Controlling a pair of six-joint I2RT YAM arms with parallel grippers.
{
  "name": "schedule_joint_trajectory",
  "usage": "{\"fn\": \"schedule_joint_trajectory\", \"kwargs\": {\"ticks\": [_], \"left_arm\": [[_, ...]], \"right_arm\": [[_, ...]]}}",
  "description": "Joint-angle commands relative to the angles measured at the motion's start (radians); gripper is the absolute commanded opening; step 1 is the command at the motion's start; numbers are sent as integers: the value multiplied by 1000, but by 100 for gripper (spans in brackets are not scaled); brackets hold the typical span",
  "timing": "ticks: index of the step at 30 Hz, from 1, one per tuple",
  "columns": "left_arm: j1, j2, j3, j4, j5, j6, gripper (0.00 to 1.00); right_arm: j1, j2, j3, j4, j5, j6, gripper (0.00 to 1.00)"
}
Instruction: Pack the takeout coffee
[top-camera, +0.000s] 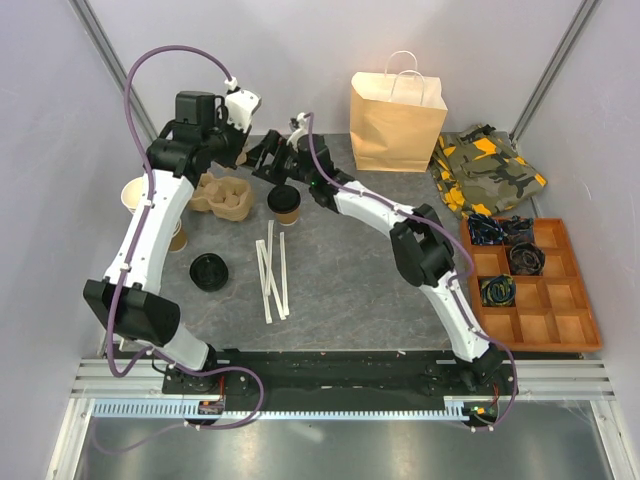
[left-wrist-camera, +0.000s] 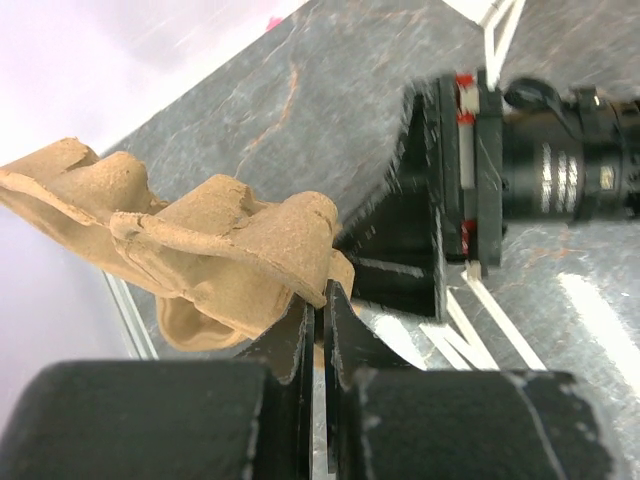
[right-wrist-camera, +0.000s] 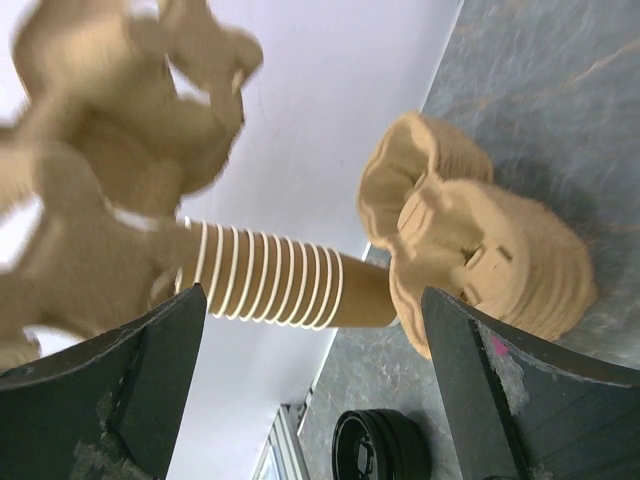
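The takeout coffee (top-camera: 285, 203), a small brown paper cup with a black lid, stands upright on the grey table right of the stack of pulp cup carriers (top-camera: 222, 195). My right gripper (top-camera: 264, 160) hovers open just behind the coffee and holds nothing; in the right wrist view its gripper (right-wrist-camera: 312, 292) faces the carrier stack (right-wrist-camera: 480, 240), and the coffee is out of view. My left gripper (left-wrist-camera: 322, 295) is shut on the edge of one cup carrier (left-wrist-camera: 200, 245), lifted off the table behind the stack. The paper bag (top-camera: 397, 122) stands open at the back.
A tall stack of brown cups (right-wrist-camera: 270, 275) stands at the left, partly behind my left arm. A stack of black lids (top-camera: 209, 271) and some white sticks (top-camera: 272, 270) lie in front. Camouflage cloth (top-camera: 487, 172) and a wooden divided tray (top-camera: 535, 285) are on the right.
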Motion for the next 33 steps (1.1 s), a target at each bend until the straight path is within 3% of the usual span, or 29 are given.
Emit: {"fn": "schedule_joint_trajectory", "kwargs": {"ticks": [1, 7, 12, 14, 18, 22, 27, 33], "left_arm": [[-35, -60, 57, -2, 73, 13, 2], [-91, -93, 36, -13, 155, 51, 2], [-169, -185, -125, -16, 251, 244, 2], [-254, -215, -188, -16, 213, 324, 2], [-474, -232, -358, -5, 99, 488, 2], [-642, -164, -415, 12, -16, 496, 2], [-800, 4, -438, 35, -154, 389, 2], [-828, 254, -319, 55, -245, 218, 2]], "right_arm": [[-66, -145, -17, 0, -13, -27, 97], [-178, -321, -234, 13, -153, -116, 95], [-310, -458, -391, -31, -322, -120, 98], [-356, -530, -455, -92, -401, -162, 98], [-410, -696, -574, -328, -407, -378, 98], [-527, -768, -641, -491, -437, -550, 98], [-681, -831, -669, -649, -444, -669, 98], [-802, -883, -707, -694, -439, -698, 98]]}}
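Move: The left hand holds the cup carrier; the open table it is taken over lies about 20 cm back, 23 cm to its right and some 26 cm below. The lidded coffee cup stands about 7 cm back and 7 cm right of that hand, the spare carriers 5 cm back and 12 cm left, the straws 25 cm back and 3 cm right. From the right hand, the open table is about 19 cm back and 20 cm right. Left keeps its grip, swinging the carrier about 30 cm right and back, then down; open right retreats 40 cm right. ##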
